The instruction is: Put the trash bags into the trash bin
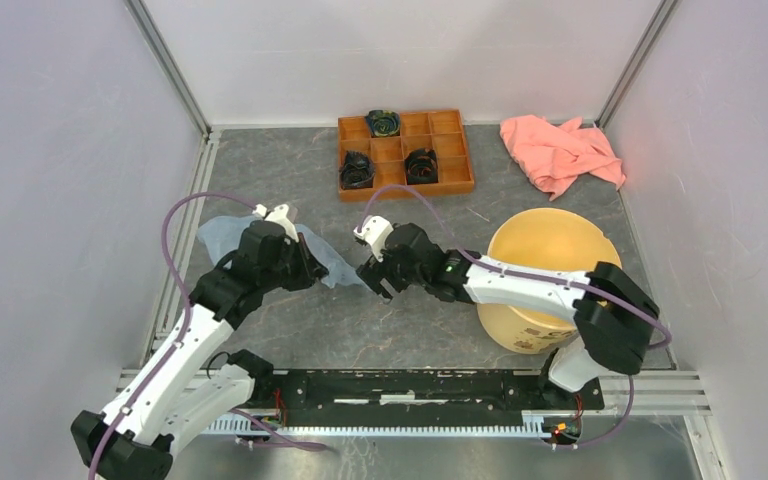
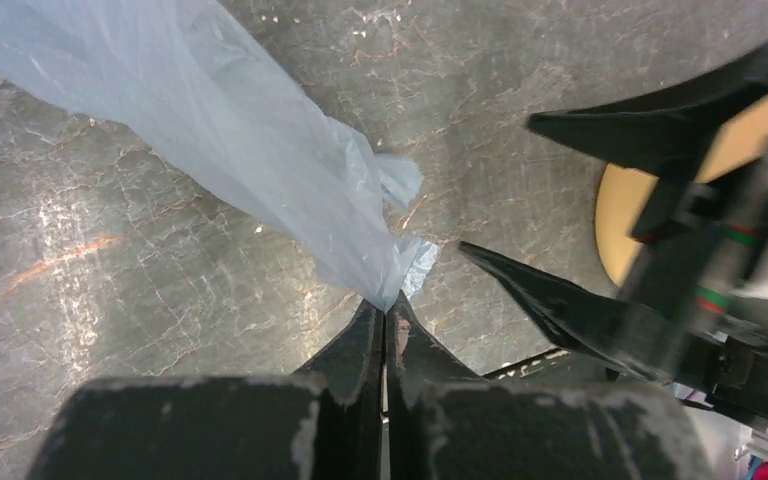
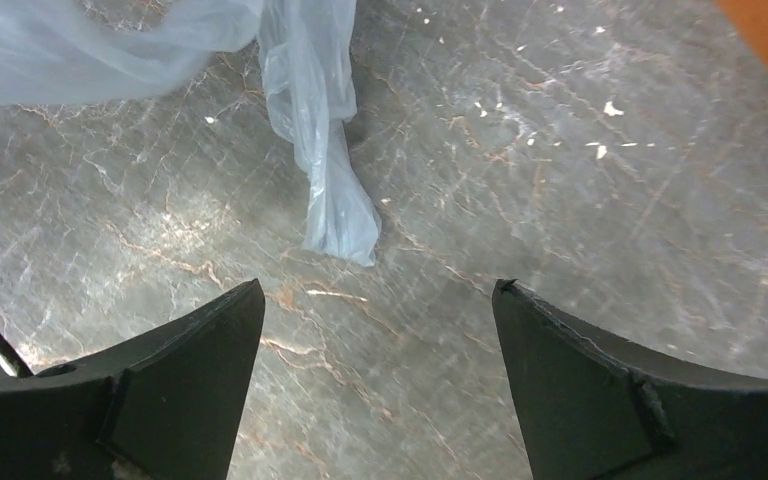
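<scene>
The trash bag [image 1: 222,236] is a thin pale blue plastic sheet, spread on the marbled table left of centre. My left gripper [image 1: 320,268] is shut on a bunched edge of the bag [image 2: 260,140], which fans out from the pinched tips [image 2: 388,308]. My right gripper [image 1: 376,282] hangs just right of it, open, with nothing between its fingers [image 3: 210,345]. A twisted end of the bag [image 3: 332,195] lies on the table just beyond them. The trash bin [image 1: 545,245], a round pale yellow bucket, stands at the right behind the right arm and shows in the left wrist view [image 2: 615,215].
A compartmented orange-brown wooden tray [image 1: 452,152] with dark coiled items sits at the back centre. A salmon-pink cloth [image 1: 560,150] lies at the back right. White walls close in three sides, and a metal rail [image 1: 410,385] runs along the near edge.
</scene>
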Controlling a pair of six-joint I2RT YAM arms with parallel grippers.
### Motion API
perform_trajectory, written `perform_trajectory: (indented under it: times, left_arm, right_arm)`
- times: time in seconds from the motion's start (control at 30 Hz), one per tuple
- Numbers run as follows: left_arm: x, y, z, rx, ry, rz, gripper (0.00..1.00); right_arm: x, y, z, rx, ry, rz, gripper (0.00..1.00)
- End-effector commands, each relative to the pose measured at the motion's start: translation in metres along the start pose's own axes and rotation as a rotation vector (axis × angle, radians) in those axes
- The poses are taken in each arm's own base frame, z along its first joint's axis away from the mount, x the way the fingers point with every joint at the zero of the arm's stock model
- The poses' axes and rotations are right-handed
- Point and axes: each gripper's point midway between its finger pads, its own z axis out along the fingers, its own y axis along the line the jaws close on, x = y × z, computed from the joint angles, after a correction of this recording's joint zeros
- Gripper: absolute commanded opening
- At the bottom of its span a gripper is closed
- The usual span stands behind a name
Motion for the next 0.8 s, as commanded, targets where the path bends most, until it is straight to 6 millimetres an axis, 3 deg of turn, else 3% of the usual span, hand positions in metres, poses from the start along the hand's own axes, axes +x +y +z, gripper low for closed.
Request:
perform_trajectory:
  times: [0.0,0.2,0.3,0.37,0.43,0.5,0.57,0.6,0.67,0.73,0.77]
  left_arm:
    - [-0.026,-0.015,-0.029,0.021,-0.090,-0.008,0.02]
    - [-0.034,-0.021,-0.043,0.039,-0.110,0.031,0.02]
    - [-0.036,-0.021,-0.048,0.032,-0.118,0.044,0.02]
    - [-0.039,-0.022,-0.053,0.036,-0.133,0.051,0.02]
    - [-0.042,-0.019,-0.057,0.021,-0.157,0.056,0.02]
    - [-0.049,-0.014,-0.059,-0.010,-0.193,0.051,0.02]
    - [-0.060,-0.007,-0.059,-0.066,-0.237,0.030,0.02]
    - [-0.069,-0.004,-0.060,-0.100,-0.270,0.020,0.02]
    - [-0.098,-0.004,-0.061,-0.159,-0.342,0.030,0.02]
    - [-0.149,-0.026,-0.069,-0.181,-0.422,0.075,0.02]
    - [-0.177,-0.048,-0.084,-0.150,-0.460,0.097,0.02]
  right_arm:
    - [-0.025,0.011,0.019,-0.035,-0.124,0.120,0.92]
    - [-0.012,0.043,0.058,-0.159,-0.098,0.255,0.88]
    - [-0.005,0.042,0.070,-0.144,-0.082,0.261,0.83]
    - [0.001,0.035,0.077,-0.100,-0.054,0.231,0.75]
    - [0.004,0.033,0.082,-0.096,-0.035,0.219,0.57]
    - [0.002,0.030,0.086,-0.101,-0.034,0.231,0.30]
    - [-0.008,0.021,0.084,-0.104,-0.035,0.264,0.08]
    - [-0.021,0.007,0.081,-0.080,-0.052,0.282,0.01]
    - [-0.058,-0.026,0.064,-0.031,-0.113,0.320,0.00]
    - [-0.112,-0.067,0.032,0.021,-0.218,0.340,0.00]
    - [-0.140,-0.083,0.010,0.051,-0.269,0.324,0.00]
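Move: The right hand, open and empty, has the loose end of the blue trash bag about 5 cm to its left, level with it ahead, and some 8 cm below. From that hand the wooden tray is roughly 35 cm ahead, 6 cm right and 8 cm lower, and the yellow trash bin about 31 cm right, level ahead and in height. From the left hand, already pinching the bag, that loose end lies about 2 cm ahead, 7 cm right and 12 cm down. Down about 8 cm and left some 5 cm goes the right hand to the bag's loose end, its wide-open fingers shutting on it low over the table; it then swings forward about 5 cm and up 4 cm with that end pinched. The left hand keeps its own grip and rises about 8 cm, drawing left and slightly forward late on. ##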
